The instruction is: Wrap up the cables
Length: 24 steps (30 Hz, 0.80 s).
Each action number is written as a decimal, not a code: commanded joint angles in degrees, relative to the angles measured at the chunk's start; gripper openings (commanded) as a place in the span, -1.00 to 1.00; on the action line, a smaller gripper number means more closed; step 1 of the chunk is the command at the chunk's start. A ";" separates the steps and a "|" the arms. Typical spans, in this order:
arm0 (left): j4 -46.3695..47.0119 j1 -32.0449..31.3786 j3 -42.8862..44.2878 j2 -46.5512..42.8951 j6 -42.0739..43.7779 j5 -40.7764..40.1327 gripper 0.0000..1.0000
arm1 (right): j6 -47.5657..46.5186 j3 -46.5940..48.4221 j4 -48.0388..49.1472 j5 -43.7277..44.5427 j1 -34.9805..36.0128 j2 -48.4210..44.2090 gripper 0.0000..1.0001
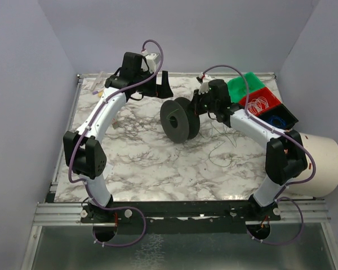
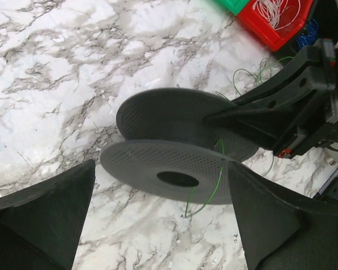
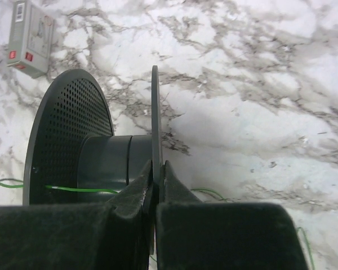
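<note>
A black spool (image 1: pixel 179 119) stands on its rims in the middle of the marble table (image 1: pixel 135 163). My right gripper (image 3: pixel 156 169) is shut on the edge of the spool's near flange (image 3: pixel 156 112), one finger on each side. A thin green cable (image 3: pixel 73 189) runs across the hub and trails onto the table (image 1: pixel 219 146); in the left wrist view it hangs over the flange (image 2: pixel 219 169). Whitish cables (image 1: pixel 259 104) lie coiled in a red bin. My left gripper (image 1: pixel 160 84) hovers open behind the spool, with nothing between its fingers (image 2: pixel 45 214).
Green (image 1: pixel 245 84), red (image 1: pixel 268 97) and black (image 1: pixel 281 119) bins sit in a row at the back right; the black one holds blue wire. A white cylinder (image 1: pixel 327 163) stands off the right edge. A small grey box (image 3: pixel 31 36) lies to the left of the spool.
</note>
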 commanded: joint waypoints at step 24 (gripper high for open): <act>2.53 -0.12 -1.21 7.02 -5.35 4.21 0.98 | -5.08 -0.78 2.12 -7.60 1.62 -4.66 -0.27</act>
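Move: The spool stands on edge, its middle about 3 cm back, 6 cm left and 7 cm below the right hand, whose shut fingers hold its right flange near the rim. From the open left hand, the spool's middle lies some 3 cm back, 6 cm right and 12 cm below. The loose green cable lies about 8 cm back and 13 cm right of the right hand, the red bin about 10 cm ahead and 28 cm right of it, both some 14 cm lower. The spool's right flange is carried along by the right fingers, which first go on forward and right about 3 cm, then open to roughly a third on the way and come back and left, ending 2 cm higher and still straddling that flange. Meanwhile the wide-open left hand sinks about 5 cm towards the left flange's upper rim, drifts 2.5 cm right and tips 10 degrees further down; its contact can't be seen for sure. ##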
